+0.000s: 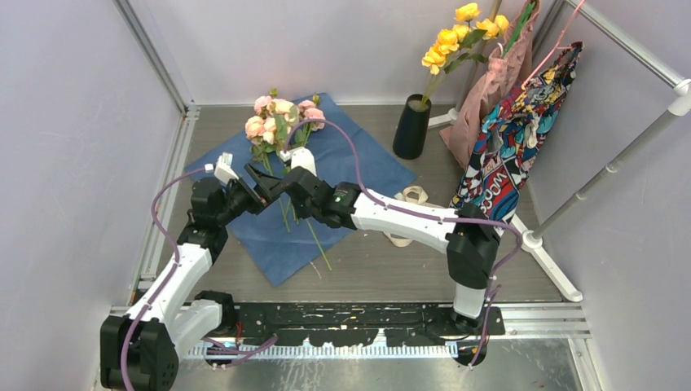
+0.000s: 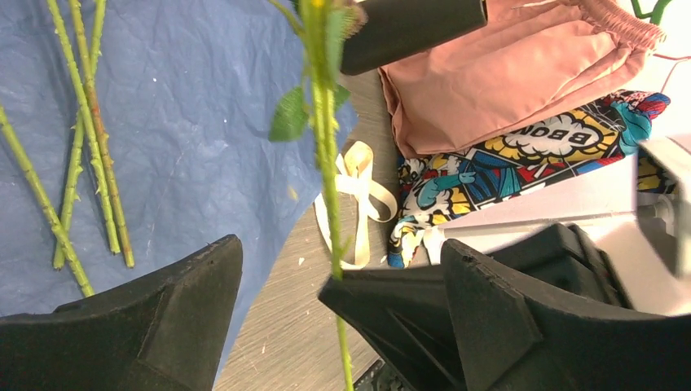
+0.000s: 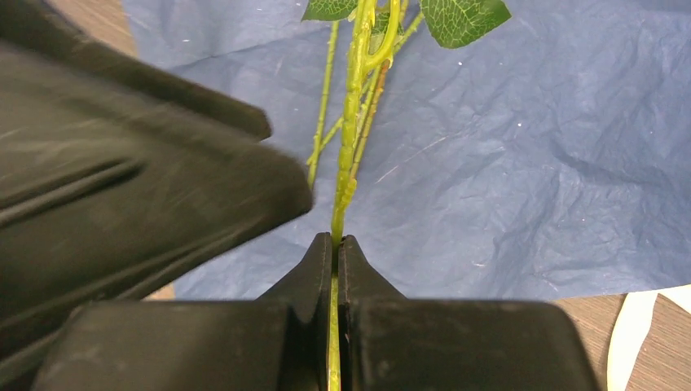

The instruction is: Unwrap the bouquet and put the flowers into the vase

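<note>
The blue paper (image 1: 358, 167) lies spread flat, with the pink flowers (image 1: 277, 118) heaped at its far edge. My right gripper (image 3: 336, 238) is shut on one green stem (image 3: 349, 163) above the paper. In the top view it (image 1: 285, 181) meets my left gripper (image 1: 262, 181) over the paper's middle. The left gripper (image 2: 338, 244) is open, and the same stem (image 2: 326, 147) runs between its fingers without touching them. Other loose stems (image 2: 81, 147) lie on the paper. The black vase (image 1: 411, 129) stands at the back right with yellow flowers (image 1: 460, 37) in it.
The cream ribbon (image 1: 407, 199) lies on the table to the right of the paper. A pink garment (image 1: 497, 81) and a colourful patterned cloth (image 1: 513, 147) hang on a white rack (image 1: 570, 195) at the right. Walls close in the left and back.
</note>
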Motion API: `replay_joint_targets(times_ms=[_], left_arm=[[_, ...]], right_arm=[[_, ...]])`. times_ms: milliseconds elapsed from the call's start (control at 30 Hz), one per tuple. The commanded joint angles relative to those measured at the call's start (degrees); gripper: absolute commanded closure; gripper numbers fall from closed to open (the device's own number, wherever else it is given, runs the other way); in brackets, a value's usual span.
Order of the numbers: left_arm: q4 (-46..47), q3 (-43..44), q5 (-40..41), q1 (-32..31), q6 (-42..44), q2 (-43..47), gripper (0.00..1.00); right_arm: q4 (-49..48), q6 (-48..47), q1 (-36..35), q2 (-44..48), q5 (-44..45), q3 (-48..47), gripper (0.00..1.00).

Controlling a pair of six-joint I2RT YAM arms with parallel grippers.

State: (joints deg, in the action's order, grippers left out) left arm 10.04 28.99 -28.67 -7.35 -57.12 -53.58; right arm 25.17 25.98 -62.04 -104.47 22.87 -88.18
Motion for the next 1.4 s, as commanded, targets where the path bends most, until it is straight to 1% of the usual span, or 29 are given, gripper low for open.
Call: replay_joint_targets(times_ms=[0,133,233,300,367,500,633,800,967,1033,1100,1167,1233,1267,1367], left_arm=[[4.12,-0.57,-1.78,0.31,-0.69,-0.14,0.09],[8.10,-3.53,-2.10,0.33,-2.61,-1.19,0.11],[8.87,-3.50,-2.24,0.27,-2.97,-1.72,0.14],[8.81,-2.95,-2.64,0.26,-3.02,-1.99,0.24],[9.12,-2.56,-2.83,0.32,-3.39,-2.06,0.29],[10.08,-2.37,-3.44,0.32,-4.11,-2.35,0.29],[11.87,-2.43,-4.48,0.31,-5.47,-2.91,0.37],[16.02,-2.72,-6.52,0.03,-7.92,-4.97,0.38],[17.46,-2.95,-7.04,-0.94,-8.42,-6.16,0.39],[17.47,-3.25,-7.09,-0.99,-8.23,-6.30,0.46],[17.54,-3.51,-7.23,-1.10,-8.01,-6.59,0.59],[18.44,-3.87,-7.55,-1.15,-8.12,-7.16,0.73],[19.92,-3.94,-8.27,-1.30,-8.37,-7.96,0.94],[20.71,-3.94,-8.81,-1.36,-8.48,-8.50,0.99],[23.71,-4.29,-10.16,-1.52,-9.40,-10.21,1.00]], right_arm=[[-3.24,-0.84,-1.38,6.71,2.71,-0.02,0.99],[-3.69,-0.73,-1.79,7.98,1.47,0.40,0.99],[-4.26,-0.41,-2.00,8.72,0.79,0.88,0.99],[-4.25,-0.47,-2.17,9.01,1.14,1.03,0.99],[-4.32,-0.49,-2.18,9.22,1.38,1.29,0.99],[-4.51,-0.27,-2.29,9.36,1.34,1.81,0.99],[-4.78,-0.05,-2.27,8.99,1.21,2.22,0.99],[-5.23,0.17,-2.25,8.26,0.95,2.22,0.99],[-5.62,0.29,-2.29,7.42,0.95,1.90,0.99],[-5.64,0.31,-2.23,7.39,0.95,1.87,0.99],[-5.63,0.35,-2.29,7.41,0.86,1.87,0.99],[-5.72,0.39,-2.23,7.56,0.77,2.00,0.99],[-5.72,0.39,-2.29,7.61,0.85,2.09,0.99],[-5.69,0.39,-2.27,7.61,0.86,2.12,0.99],[-5.72,0.48,-2.24,7.45,0.94,2.31,0.99]])
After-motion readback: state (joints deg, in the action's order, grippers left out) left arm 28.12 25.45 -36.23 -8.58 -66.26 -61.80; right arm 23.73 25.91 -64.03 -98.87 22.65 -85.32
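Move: The stem in my right fingers passes in front of my open left fingers. The spot to grip is about 2 cm ahead of my left hand, 3 cm right and 3 cm lower. From that hand the loose flowers' heads lie some 25 cm ahead, 5 cm left and 18 cm below; the vase stands 18 cm ahead and 30 cm right, its middle 10 cm lower. From my right hand, the left fingers are about 5 cm left, 2 cm ahead and 4 cm up. With my right hand I keep the stem pinched, lift it about 3 cm while drawing 2 cm back, then hold it still there. My left hand dips slightly, then eases some 2.5 cm to the right and back up to its starting height, turning roughly 10 degrees, and closes its wide-open fingers to pinch the stem on the flower-head side of my right fingertips. ##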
